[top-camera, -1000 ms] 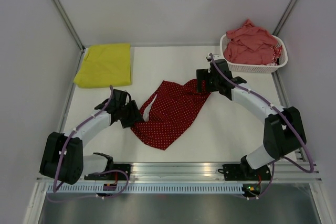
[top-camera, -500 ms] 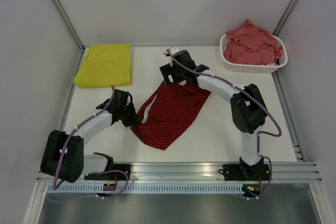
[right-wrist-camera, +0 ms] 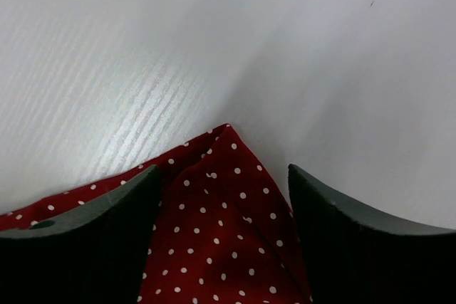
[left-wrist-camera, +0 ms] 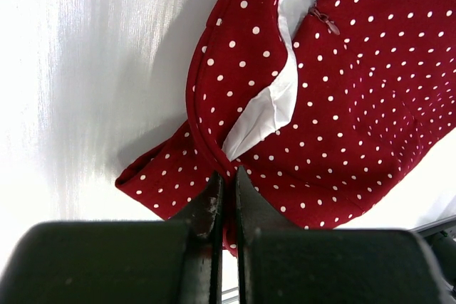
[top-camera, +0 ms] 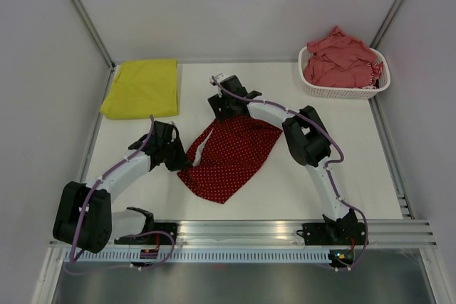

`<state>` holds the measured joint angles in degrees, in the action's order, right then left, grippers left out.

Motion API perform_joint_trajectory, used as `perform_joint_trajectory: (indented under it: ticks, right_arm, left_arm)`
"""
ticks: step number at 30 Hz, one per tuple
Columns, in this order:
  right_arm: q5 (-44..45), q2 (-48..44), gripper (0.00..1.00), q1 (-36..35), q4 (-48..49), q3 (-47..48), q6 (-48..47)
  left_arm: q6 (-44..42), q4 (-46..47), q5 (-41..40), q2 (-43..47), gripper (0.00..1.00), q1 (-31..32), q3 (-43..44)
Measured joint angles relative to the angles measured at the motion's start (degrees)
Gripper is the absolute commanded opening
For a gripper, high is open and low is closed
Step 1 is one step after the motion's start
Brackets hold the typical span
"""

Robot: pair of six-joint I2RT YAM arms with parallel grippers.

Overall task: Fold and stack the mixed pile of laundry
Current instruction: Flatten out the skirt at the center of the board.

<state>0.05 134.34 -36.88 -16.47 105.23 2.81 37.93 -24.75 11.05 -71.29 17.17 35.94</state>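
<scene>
A dark red white-dotted cloth lies spread in the middle of the table. My left gripper is shut on its left edge; in the left wrist view the fingers pinch a fold of the cloth. My right gripper is open at the cloth's far corner; that corner lies between the right gripper's spread fingers. A folded yellow-green garment lies at the far left. The salmon-pink laundry pile fills the basket.
The white perforated basket stands at the far right corner. Grey walls close in the table on the left, back and right. The metal rail with both arm bases runs along the near edge.
The right arm swept left from near the basket to the cloth's far corner, its jaws narrowing slightly. The left gripper closed on the cloth's left edge.
</scene>
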Motion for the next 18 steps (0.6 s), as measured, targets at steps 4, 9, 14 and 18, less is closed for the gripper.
perform_joint_trajectory:
  ticks: [4,9,14,18]
  right_arm:
    - [0.0,0.0,0.45,0.0,1.1,-0.7,0.5]
    - [0.0,0.0,0.10,0.0,1.9,-1.3,1.3]
    - [0.2,-0.4,0.01,0.0,2.6,-1.7,1.4]
    - [1.8,-4.4,0.01,0.0,2.6,-4.7,0.9]
  left_arm:
    - [0.0,0.0,0.0,0.0,0.02,0.0,0.0]
    - [0.0,0.0,0.0,0.0,0.02,0.0,0.0]
    - [-0.1,-1.5,-1.1,0.0,0.02,0.0,1.7]
    - [-0.5,-5.4,-5.5,0.5,0.02,0.1,7.1]
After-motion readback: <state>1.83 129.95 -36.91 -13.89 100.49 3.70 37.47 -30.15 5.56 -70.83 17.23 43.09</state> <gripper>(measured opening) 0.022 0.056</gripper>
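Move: The skirt's far-left corner lies between the right gripper's open fingers, straight below its hand point by about 1 cm. The skirt's right-hand corner is roughly 6 cm nearer and 18 cm to the right; the folded yellow cloth is about 10 cm farther out and 24 cm left. From the left gripper, already shut on the skirt's left edge, that far-left corner is some 22 cm ahead and 10 cm right, with the white lining about 7 cm ahead and 5 cm right. Hold the right gripper almost still over the skirt's far-left corner and shut its wide-open fingers to pinch the cloth, then start lifting, about 2 cm and slightly to the right. Keep the left gripper clamped on the skirt's left edge, motionless until the right one has closed, then raise it about 3 cm while going some 2 cm forward. ##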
